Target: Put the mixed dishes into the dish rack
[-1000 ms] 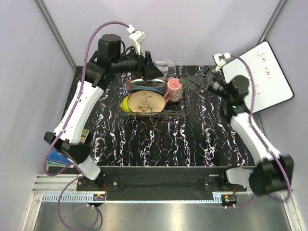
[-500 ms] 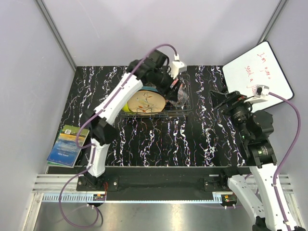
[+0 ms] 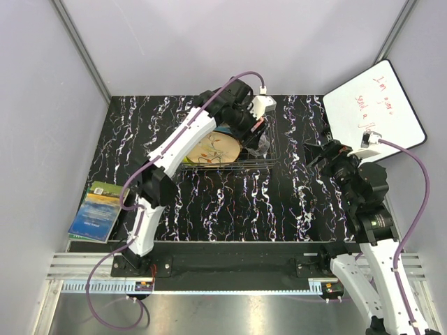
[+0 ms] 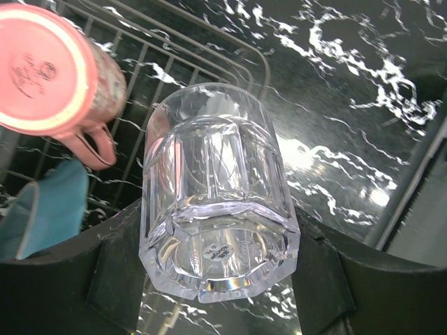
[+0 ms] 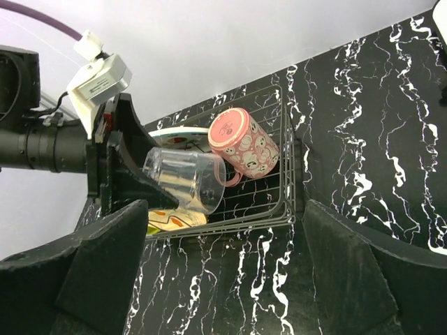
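Note:
My left gripper (image 4: 216, 237) is shut on the clear glass (image 4: 216, 188), which lies tilted between its fingers, mouth pointing away, over the right end of the dish rack (image 3: 223, 166). In the rack lie the pink mug (image 5: 244, 143) on its side, a teal plate (image 4: 42, 216) and the peach floral plate (image 3: 213, 148). From the right wrist view the clear glass (image 5: 185, 180) hangs just left of the mug, above the rack's wires (image 5: 279, 202). My right gripper (image 5: 223, 279) stands open and empty, right of the rack over the marbled table.
A white board with red writing (image 3: 374, 105) leans at the back right. A blue-green book (image 3: 98, 209) lies at the table's left edge. Grey walls close in the table on three sides.
The left arm has swung the glass from behind the rack to over its right end. The right gripper has drawn back to the right, staying open.

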Tool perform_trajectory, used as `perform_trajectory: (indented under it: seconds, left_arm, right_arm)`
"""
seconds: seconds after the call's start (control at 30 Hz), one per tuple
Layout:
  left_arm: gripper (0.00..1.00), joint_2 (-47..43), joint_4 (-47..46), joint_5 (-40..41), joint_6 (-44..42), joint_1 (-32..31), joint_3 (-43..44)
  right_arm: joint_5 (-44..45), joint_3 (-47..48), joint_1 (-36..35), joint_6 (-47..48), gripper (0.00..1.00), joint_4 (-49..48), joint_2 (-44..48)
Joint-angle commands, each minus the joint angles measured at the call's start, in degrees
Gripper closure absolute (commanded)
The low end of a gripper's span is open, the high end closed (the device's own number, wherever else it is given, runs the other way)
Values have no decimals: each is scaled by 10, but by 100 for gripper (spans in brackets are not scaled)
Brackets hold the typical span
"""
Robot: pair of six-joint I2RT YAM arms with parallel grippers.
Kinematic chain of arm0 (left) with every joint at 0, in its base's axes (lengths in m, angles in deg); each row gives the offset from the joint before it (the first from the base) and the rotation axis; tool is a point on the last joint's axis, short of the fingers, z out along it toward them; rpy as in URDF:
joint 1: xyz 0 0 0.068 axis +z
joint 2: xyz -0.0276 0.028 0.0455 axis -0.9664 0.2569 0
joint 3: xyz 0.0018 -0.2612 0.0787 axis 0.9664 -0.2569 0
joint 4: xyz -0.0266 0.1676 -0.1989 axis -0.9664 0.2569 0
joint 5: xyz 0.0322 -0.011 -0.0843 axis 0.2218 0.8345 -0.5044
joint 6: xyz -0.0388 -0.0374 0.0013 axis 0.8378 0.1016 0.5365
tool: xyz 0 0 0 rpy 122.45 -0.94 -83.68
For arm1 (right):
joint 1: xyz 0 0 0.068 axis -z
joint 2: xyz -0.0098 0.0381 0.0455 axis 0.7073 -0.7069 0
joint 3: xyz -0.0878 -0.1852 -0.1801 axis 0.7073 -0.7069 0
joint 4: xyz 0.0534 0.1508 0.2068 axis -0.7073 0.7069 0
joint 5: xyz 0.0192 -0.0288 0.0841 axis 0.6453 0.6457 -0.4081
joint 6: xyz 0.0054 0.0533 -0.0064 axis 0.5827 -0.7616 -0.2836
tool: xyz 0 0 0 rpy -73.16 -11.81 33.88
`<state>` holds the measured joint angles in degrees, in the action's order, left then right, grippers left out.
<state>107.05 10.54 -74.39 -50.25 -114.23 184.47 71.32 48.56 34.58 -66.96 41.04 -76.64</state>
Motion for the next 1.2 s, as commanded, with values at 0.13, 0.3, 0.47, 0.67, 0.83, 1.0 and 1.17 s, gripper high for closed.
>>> perform_trajectory:
  seconds: [0.13, 0.3, 0.47, 0.67, 0.83, 1.0, 1.17]
  left_arm:
    - [100, 44, -82, 43, -5, -4, 25]
    - [100, 58, -104, 67, -5, -6, 19]
    - [100, 55, -133, 84, -10, -6, -13]
    - [100, 58, -141, 123, -28, -16, -49]
    - [100, 49, -139, 127, -40, -27, -81]
    - [100, 28, -134, 109, -56, -38, -120]
    - [100, 14, -113, 71, -79, -45, -138]
  right_arm:
    - [8, -11, -1, 16, 2, -1, 15]
    - [8, -7, 0, 30, 2, 14, 21]
    - [8, -6, 0, 35, 3, 17, 20]
    - [8, -10, 0, 42, 3, 19, 17]
    - [8, -10, 0, 40, 3, 19, 11]
    - [8, -9, 0, 38, 3, 18, 5]
    - [-6, -7, -1, 36, 3, 17, 4]
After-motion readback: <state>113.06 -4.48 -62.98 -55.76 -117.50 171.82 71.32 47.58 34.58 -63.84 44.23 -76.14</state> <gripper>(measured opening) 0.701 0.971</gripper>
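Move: The left hand already holds the clear glass above the rack's right end. The free slot for it lies about 12 cm below, 3 cm farther out and 3 cm to the right. The pink mug stands roughly 10 cm ahead and 10 cm lower. The wooden plate is some 14 cm to the left and 4 cm out, and the rack's near right corner about 7 cm right and 3 cm back. From the idle right hand the slot is around 12 cm ahead, 13 cm left and 22 cm down. Still pinching the clear glass, the left hand lowers it about 11 cm into the rack's near right corner, beside the pink mug's handle. It slants forward nearly 5 cm on the way down, then eases back a little over the last stretch while still sinking. The wrist tips some 10 degrees so the fingers point more steeply down, and they keep their grip. ##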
